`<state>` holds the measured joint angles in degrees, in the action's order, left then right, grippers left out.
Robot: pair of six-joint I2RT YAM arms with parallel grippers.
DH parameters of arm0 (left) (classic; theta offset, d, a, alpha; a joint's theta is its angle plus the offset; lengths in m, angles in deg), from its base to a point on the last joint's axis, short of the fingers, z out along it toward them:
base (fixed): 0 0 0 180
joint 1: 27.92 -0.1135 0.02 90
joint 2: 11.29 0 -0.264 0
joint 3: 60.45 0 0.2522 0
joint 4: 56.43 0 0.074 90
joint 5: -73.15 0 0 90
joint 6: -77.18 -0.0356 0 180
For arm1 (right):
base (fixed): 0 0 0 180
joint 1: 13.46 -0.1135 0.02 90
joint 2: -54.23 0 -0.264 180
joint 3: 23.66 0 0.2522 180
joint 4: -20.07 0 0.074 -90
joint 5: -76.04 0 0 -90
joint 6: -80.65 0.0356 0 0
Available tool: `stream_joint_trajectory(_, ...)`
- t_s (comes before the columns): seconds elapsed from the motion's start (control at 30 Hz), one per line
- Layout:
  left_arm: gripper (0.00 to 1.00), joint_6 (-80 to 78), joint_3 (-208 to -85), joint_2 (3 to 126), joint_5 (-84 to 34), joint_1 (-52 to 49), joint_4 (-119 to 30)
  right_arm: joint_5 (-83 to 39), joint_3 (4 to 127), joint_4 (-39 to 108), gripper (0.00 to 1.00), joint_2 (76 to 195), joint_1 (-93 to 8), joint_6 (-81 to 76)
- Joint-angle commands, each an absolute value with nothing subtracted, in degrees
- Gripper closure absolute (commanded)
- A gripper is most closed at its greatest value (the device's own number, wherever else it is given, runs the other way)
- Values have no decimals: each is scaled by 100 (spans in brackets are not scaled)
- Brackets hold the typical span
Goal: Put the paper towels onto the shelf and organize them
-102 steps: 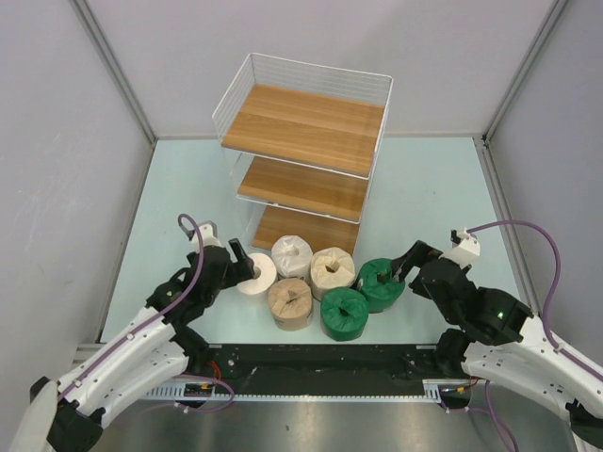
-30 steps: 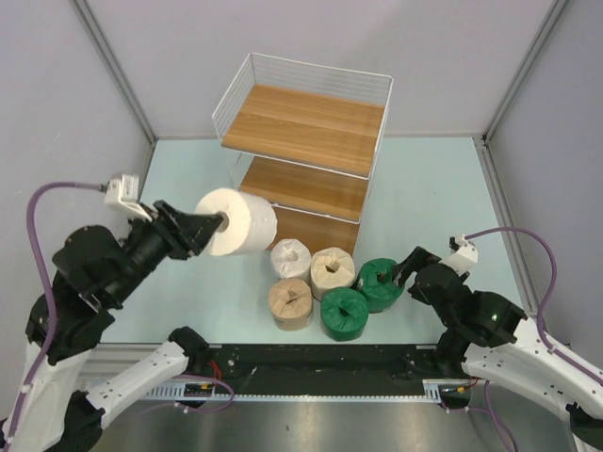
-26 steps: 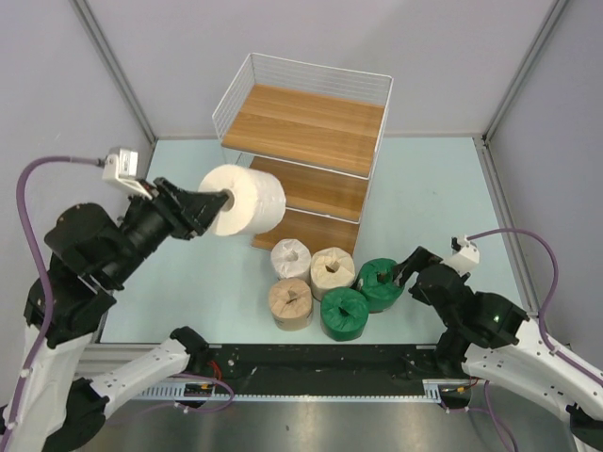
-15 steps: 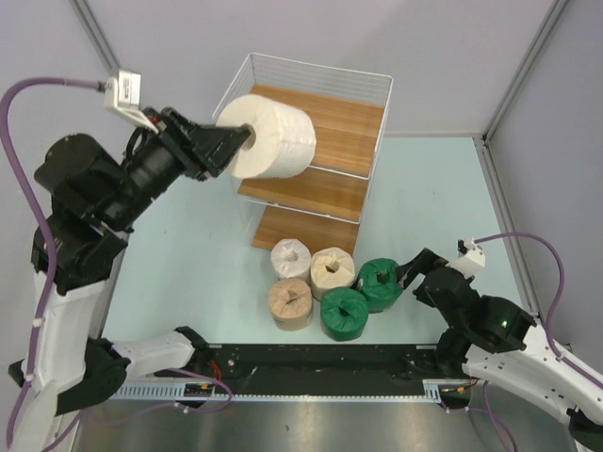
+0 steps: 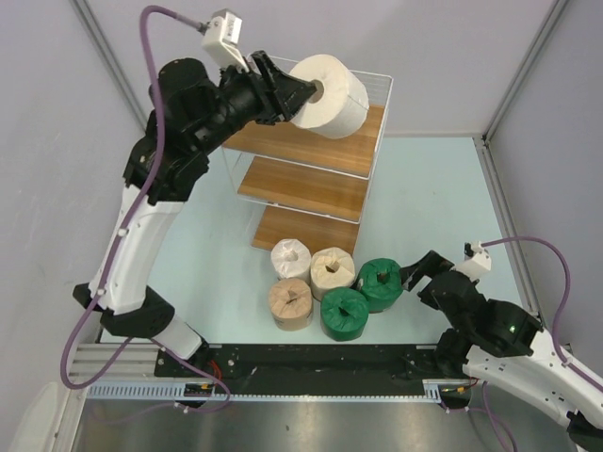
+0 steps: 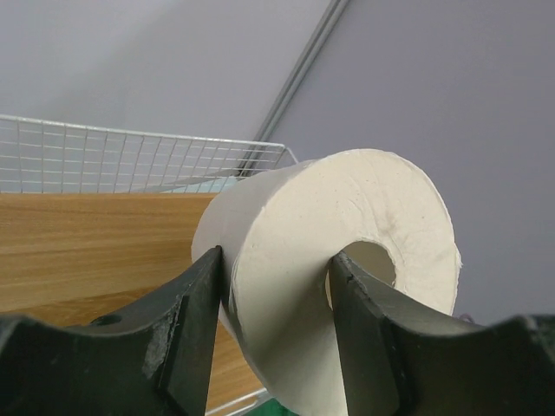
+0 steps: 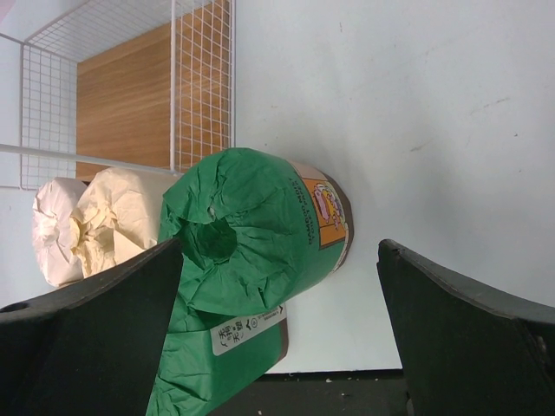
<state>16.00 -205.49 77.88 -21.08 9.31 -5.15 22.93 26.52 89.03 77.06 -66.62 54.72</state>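
My left gripper (image 5: 300, 91) is shut on the plain white paper towel roll (image 5: 332, 92), one finger in its core and one on its outer side. It holds the roll lying sideways, just above the top board of the shelf (image 5: 283, 122). In the left wrist view the left gripper (image 6: 276, 260) pinches the plain white roll (image 6: 347, 217) over the wooden board (image 6: 87, 251). Five wrapped rolls stand on the table before the shelf: a white one (image 5: 291, 255), two beige (image 5: 332, 270) (image 5: 290, 299) and two green (image 5: 345, 313) (image 5: 381, 283). My right gripper (image 5: 422, 271) is open just right of a green roll (image 7: 251, 234).
The shelf has a white wire rim (image 5: 311, 68) around its top and two lower boards (image 5: 301, 186) beneath. Grey walls close in the pale table (image 5: 188, 254) on three sides. A second green roll (image 7: 217, 364) and the beige rolls (image 7: 121, 217) lie left of my right fingers.
The left arm has risen and swung right, carrying the white roll from table height in front of the shelf to above its top board. The right arm has barely shifted.
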Motion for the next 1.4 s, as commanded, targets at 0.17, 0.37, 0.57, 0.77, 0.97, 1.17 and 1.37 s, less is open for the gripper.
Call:
stream_joint_trajectory(0.17,46,1363,-20851,7819,-1703,970,-708,2568,2640,8920,0,7664,-6672,5639)
stream_joint_trajectory(0.37,46,1179,-20851,7792,-1307,970,-602,2612,2649,8894,0,7735,-6672,5622)
stream_joint_trajectory(0.57,45,1135,-20868,7871,-1254,970,-435,2621,2649,8903,0,7779,-6672,5596)
stream_joint_trajectory(0.77,45,1082,-20859,7898,-1289,970,-320,2647,2649,8894,0,7805,-6663,5569)
stream_joint_trajectory(0.97,40,1038,-20859,7915,-1307,970,-241,2630,2649,8903,0,7831,-6654,5569)
stream_joint_trajectory(1.17,26,1003,-20851,8012,-1359,970,-259,2621,2649,8885,0,7823,-6663,5578)
stream_joint_trajectory(1.37,19,968,-20859,8056,-1359,970,-241,2621,2640,8902,0,7770,-6663,5569)
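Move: The left gripper still holds the white paper towel roll, tilted, over the top shelf. The spot where the roll is to stand lies some 6 cm ahead of this hand, 3 cm to its right and 11 cm below. The shelf's back rail is about 12 cm beyond that spot, its right wire side about 12 cm to the right of the spot. From the right hand the spot lies roughly 20 cm ahead, 25 cm left and 30 cm higher. Bring the left gripper forward and down about 3 cm each way to set the white roll on the top shelf, turning it slightly counter-clockwise and rolling its left side up a little. Ease down the last centimetre, then open the fingers from about half to three quarters, letting go of the roll while rising about 1 cm. ##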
